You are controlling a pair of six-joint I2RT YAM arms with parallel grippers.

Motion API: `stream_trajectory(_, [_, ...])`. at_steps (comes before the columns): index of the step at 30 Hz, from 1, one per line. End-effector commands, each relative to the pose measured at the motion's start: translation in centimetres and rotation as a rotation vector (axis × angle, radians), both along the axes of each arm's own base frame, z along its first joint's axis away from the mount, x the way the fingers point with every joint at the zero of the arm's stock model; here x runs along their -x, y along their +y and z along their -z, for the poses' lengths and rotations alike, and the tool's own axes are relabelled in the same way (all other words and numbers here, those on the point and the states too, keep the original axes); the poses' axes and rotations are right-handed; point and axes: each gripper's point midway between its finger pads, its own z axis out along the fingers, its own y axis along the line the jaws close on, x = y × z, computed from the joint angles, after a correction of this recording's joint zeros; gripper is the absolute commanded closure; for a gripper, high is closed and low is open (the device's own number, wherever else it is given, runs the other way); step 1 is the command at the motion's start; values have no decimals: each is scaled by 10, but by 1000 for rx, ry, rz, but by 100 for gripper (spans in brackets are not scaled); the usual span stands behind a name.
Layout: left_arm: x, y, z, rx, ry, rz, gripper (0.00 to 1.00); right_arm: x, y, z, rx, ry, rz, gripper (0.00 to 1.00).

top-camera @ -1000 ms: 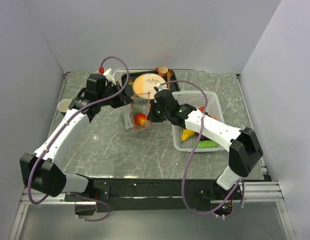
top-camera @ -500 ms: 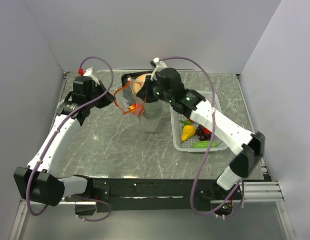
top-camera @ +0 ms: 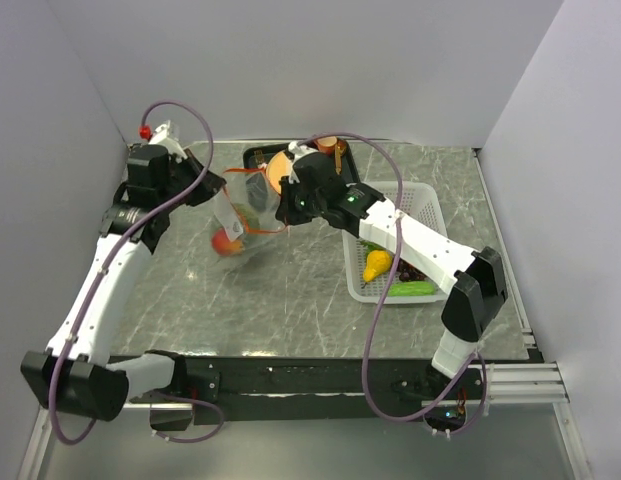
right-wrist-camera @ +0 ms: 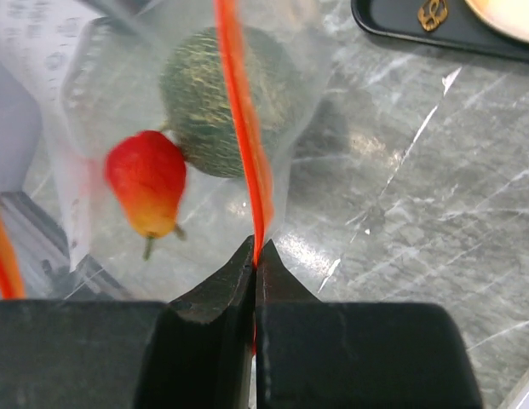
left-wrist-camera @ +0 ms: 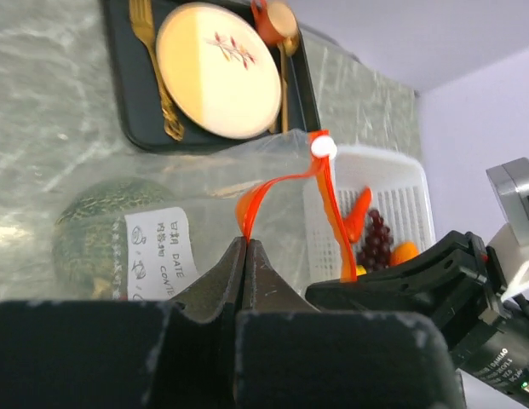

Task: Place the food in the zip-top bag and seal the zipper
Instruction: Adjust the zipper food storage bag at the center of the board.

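Note:
The clear zip-top bag [top-camera: 242, 215] hangs above the table's left-centre, held between both arms. My left gripper [top-camera: 212, 190] [left-wrist-camera: 244, 241] is shut on the orange-red zipper [left-wrist-camera: 330, 204] at one end of the mouth. My right gripper [top-camera: 282, 213] [right-wrist-camera: 255, 245] is shut on the zipper [right-wrist-camera: 238, 111] at the other end. Inside the bag are a round green melon [right-wrist-camera: 226, 98] [left-wrist-camera: 98, 230] and a red-yellow fruit [right-wrist-camera: 149, 183] [top-camera: 226, 240]. More food lies in the white basket [top-camera: 422, 205]: a yellow pear [top-camera: 377, 265], dark grapes [left-wrist-camera: 376, 239] and a green cucumber [top-camera: 415, 288].
A black tray [left-wrist-camera: 136, 128] at the back holds a cream plate [left-wrist-camera: 217, 68], gold cutlery [left-wrist-camera: 153, 68] and an orange cup [top-camera: 328, 145]. The basket stands to the right of the bag. Grey walls enclose the table on three sides.
Both grippers have carried the bag up and to the left, off the table. The bag has swung and the red-yellow fruit has slid lower inside it.

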Motion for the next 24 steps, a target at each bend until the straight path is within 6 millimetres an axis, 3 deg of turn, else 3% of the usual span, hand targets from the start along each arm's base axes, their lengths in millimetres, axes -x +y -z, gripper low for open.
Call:
stream_trajectory(1, [-3,-20,10,38,37,120,99,-1,2,-8,-58,-20,2,94])
stream_trajectory(2, [-2,-17,8,38,31,99,99,-2,3,-7,-62,-25,3,94])
stream_trajectory(3, [6,-16,-7,51,-22,99,99,-2,2,-4,-51,-16,9,94])
stream_trajectory(5, [4,-8,-18,53,-108,46,99,-2,3,5,-27,-3,1,94])
stream_trajectory(8, [-2,5,5,-18,48,14,99,-12,-15,20,57,13,130,97])
stream_trajectory(9, [-5,1,7,-17,58,36,99,-15,-12,7,1,-40,137,97])
stream_trajectory(10, [1,-6,12,1,59,80,99,-1,-23,10,-40,-47,129,95])
stream_trajectory(11, [-3,-11,-2,30,-27,97,99,2,-23,5,-95,-66,116,93])
stream_trajectory(12, [2,-14,-5,51,-55,118,99,1,-22,1,-138,-81,107,91])
stream_trajectory(15, [1,-26,22,64,52,182,99,-6,-43,32,-1,36,175,81])
stream_trajectory(17, [3,-35,28,91,72,235,99,-6,-49,32,16,29,198,65])
stream_trajectory(19, [3,-38,36,106,86,246,99,3,-50,14,-65,-21,175,48])
stream_trajectory(24, [3,-39,39,120,83,247,99,12,-49,-35,-212,-111,151,43])
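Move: My left hand pinches the left side of the bag's open rim, my right the right side. The middle of the board lies some 18 cm right, 4 ahead and 31 below my left; the bagged squash hangs about 8 cm ahead, 1 right, 25 below, the red pepper right under that hand. From my right, the board's middle is 7 cm right, 7 ahead, 24 below; the basket 28 right, 5 ahead; the plate 27 ahead, 5 right. Both my hands sink and drift right, bringing the bag towards the middle of the board. Partway through, my right opens its fingers to over half, lets go of the orange rim and slips about 5 cm right and 4 down; my left keeps its pinch, bobs, then lowers some 5 cm and 3 to the right, turning about 10 degrees clockwise, as my right does too. ##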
